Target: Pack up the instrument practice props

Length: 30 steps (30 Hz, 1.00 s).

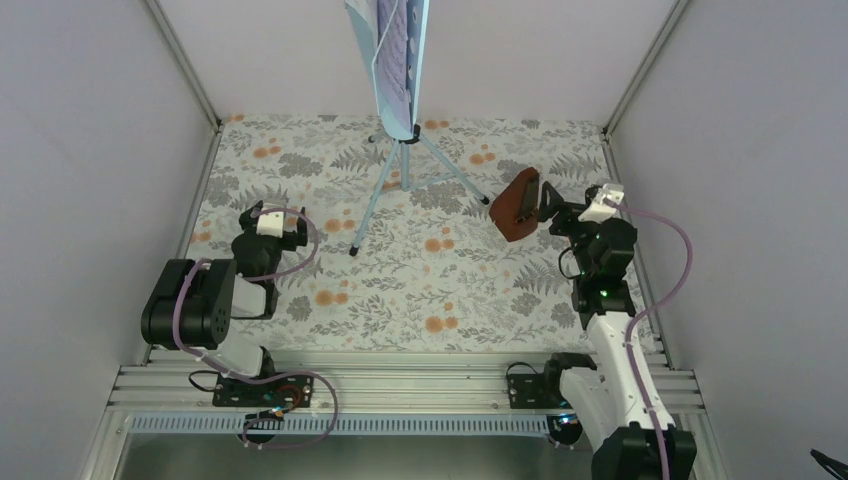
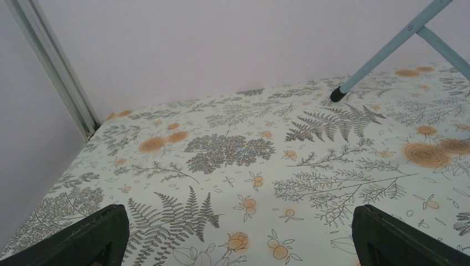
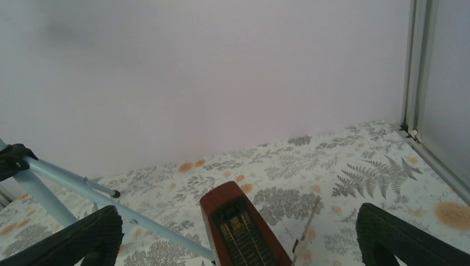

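Observation:
The pale-blue music stand (image 1: 404,165) stands on its tripod at the back centre, with printed sheet-music pages (image 1: 393,50) on its desk. One of its legs (image 2: 388,50) crosses the left wrist view, and its legs (image 3: 83,185) also show in the right wrist view. The reddish-brown metronome (image 1: 515,205) stands right of the stand. My right gripper (image 1: 548,205) is just to the right of it, open. In the right wrist view the metronome (image 3: 244,235) sits between the wide-apart fingers of the right gripper (image 3: 238,221), touching neither. My left gripper (image 1: 275,212) (image 2: 238,238) is open and empty, low over the cloth at the left.
A floral cloth (image 1: 420,280) covers the table. White walls with aluminium corner posts (image 1: 190,70) (image 1: 640,70) close in the left, back and right sides. The stand's front leg ends in a black foot (image 1: 354,251) on the cloth. An aluminium rail (image 1: 400,385) runs along the near edge.

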Tool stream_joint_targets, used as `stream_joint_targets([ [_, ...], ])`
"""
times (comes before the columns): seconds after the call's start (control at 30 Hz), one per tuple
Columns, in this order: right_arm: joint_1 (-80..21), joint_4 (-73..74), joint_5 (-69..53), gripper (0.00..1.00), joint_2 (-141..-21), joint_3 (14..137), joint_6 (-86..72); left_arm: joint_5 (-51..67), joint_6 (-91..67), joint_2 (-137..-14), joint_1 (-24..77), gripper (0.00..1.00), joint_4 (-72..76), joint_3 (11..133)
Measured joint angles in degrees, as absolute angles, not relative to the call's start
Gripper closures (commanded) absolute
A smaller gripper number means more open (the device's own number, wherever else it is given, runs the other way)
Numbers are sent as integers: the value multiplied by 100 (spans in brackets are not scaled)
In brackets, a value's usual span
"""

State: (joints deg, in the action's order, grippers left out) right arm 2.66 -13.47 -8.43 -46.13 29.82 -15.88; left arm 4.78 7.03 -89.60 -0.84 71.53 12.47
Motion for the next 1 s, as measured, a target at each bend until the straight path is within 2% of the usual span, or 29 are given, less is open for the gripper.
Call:
stream_joint_targets([
  [0.27, 266, -987, -746, 0, -4226, 2908, -1852, 478, 703, -8960, -84, 0, 7153, 1247],
  [0.4, 266, -738, -1009, 0, -5057, 3376, -1785, 478, 703, -8960, -84, 0, 7153, 1247],
  [0.53, 263, -329, -1457, 0, -6272, 4458, -1623, 478, 705, -8960, -84, 0, 7153, 1247],
  [0.77, 187, -95, -2117, 0, -6840, 4984, -1000, 478, 705, -8960, -84, 0, 7153, 1247],
  [1.0, 145, -34, -1890, 1, -7616, 5177, -598, 480, 705, -8960, -84, 0, 7153, 1247],
])
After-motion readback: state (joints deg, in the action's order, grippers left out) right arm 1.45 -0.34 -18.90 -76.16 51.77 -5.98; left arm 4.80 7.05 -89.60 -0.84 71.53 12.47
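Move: The metronome stands upright about 8 cm ahead of the right hand and 4 cm to its left, its middle some 17 cm lower. The music stand's nearest foot lies beyond it, roughly 15 cm ahead of that hand, 12 cm left and 27 cm down. From the idle left hand the metronome is about 54 cm to the right, 4 cm ahead and 3 cm lower. The metronome's top is what the right hand closes in on: after drawing back about 1 cm, the hand reaches forward some 9 cm and left about 4 cm, sinking about 5 cm, mostly at the end. The wrist tips the wide-open fingers down roughly 20 degrees and swings them counter-clockwise; no contact can be seen. ##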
